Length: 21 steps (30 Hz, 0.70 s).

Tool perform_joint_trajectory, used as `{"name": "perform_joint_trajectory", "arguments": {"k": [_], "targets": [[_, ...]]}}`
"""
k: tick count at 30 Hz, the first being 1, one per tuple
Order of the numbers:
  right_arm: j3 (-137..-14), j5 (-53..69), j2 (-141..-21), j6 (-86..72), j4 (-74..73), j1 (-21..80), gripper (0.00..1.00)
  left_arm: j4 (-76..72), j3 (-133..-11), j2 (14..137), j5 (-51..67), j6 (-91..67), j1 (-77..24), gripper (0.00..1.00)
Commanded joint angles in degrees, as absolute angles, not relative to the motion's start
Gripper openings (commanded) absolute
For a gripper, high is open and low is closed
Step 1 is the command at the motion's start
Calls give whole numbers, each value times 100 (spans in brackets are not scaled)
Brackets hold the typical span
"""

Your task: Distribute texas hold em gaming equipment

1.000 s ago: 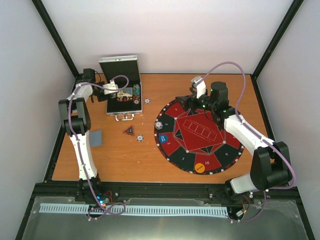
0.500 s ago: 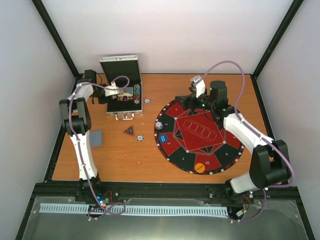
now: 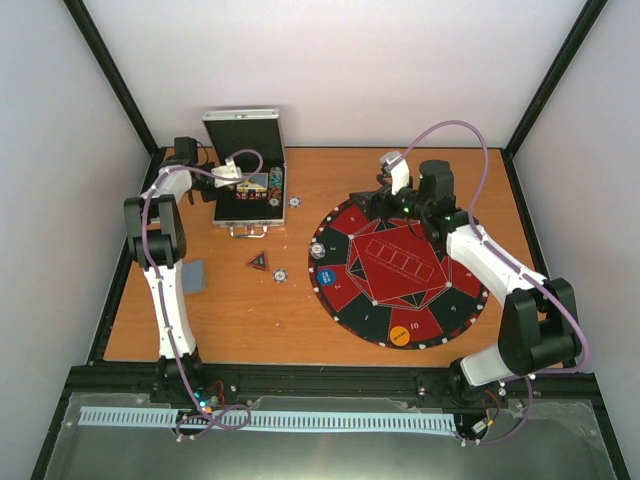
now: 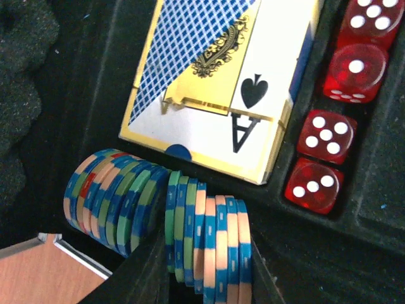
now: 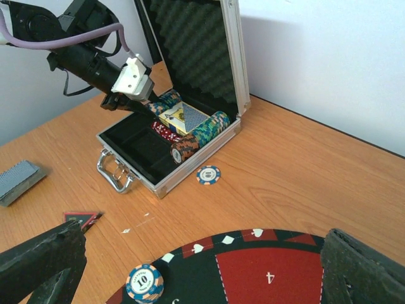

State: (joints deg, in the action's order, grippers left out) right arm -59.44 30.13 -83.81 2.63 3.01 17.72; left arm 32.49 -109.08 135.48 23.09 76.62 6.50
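An open aluminium case (image 3: 232, 222) at the table's far left holds rows of poker chips (image 4: 107, 202), a boxed deck of cards (image 4: 215, 82) and red dice (image 4: 326, 136). My left gripper (image 4: 209, 278) reaches into the case and is shut on a short stack of blue, green and peach chips (image 4: 209, 234), standing on edge between its fingers (image 4: 136, 278). My right gripper (image 5: 205, 272) hovers open over the far-left edge of the round red-and-black mat (image 3: 400, 270), holding nothing. A chip stack (image 5: 144, 282), a blue disc (image 3: 325, 279) and an orange disc (image 3: 400, 336) lie on the mat.
Single chips lie on the wood beside the case (image 5: 209, 175) and nearer the mat (image 3: 282, 274). A red-and-black triangle marker (image 3: 258, 261) and a grey-blue deck of cards (image 3: 192, 276) lie in front of the case. The case lid (image 5: 190, 44) stands upright.
My left gripper has edged slightly right and towards the back inside the case, and the case has shifted a little with it. The right arm has hardly moved.
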Motion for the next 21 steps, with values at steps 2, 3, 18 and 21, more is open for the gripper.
{"name": "perform_joint_trajectory", "arguments": {"k": [2, 3, 18, 21], "targets": [[-6151, 3155, -8431, 312, 205, 1775, 100, 3375, -11057, 13681, 2479, 7389, 580, 2], [-6161, 3151, -8418, 335, 178, 1775, 100, 3451, -11067, 13639, 2484, 7309, 576, 1], [-6190, 2996, -8213, 610, 4, 1775, 100, 4466, -11211, 12523, 3335, 5389, 657, 1], [-6193, 2929, -8134, 813, -91, 1775, 100, 4698, -11278, 12219, 3709, 4566, 651, 1]]}}
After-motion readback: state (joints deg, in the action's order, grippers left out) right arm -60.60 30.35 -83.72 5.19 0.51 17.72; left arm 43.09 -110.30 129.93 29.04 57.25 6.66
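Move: A stack of chips is already pinched in the left fingers, down in the case's left slot. The remaining chips lie about 4 cm ahead of that hand, the card box some 7 cm right and 3 cm ahead, the dice 7 cm right and 2 cm back, all around finger height or a touch lower. The open right gripper waits roughly 36 cm right, about level and 19 cm higher; from it the held stack lies around 36 cm left, 7 cm ahead and 19 cm below. The pinched chip stack is drawn up out of the slot by the left hand, slowly at first and then quicker: nearly 5 cm up, with 3 cm back and a little to the right, away from the remaining chips. Meanwhile the wrist turns some 20 degrees, counter-clockwise with its left side dipping, and the fingers keep their grip. ##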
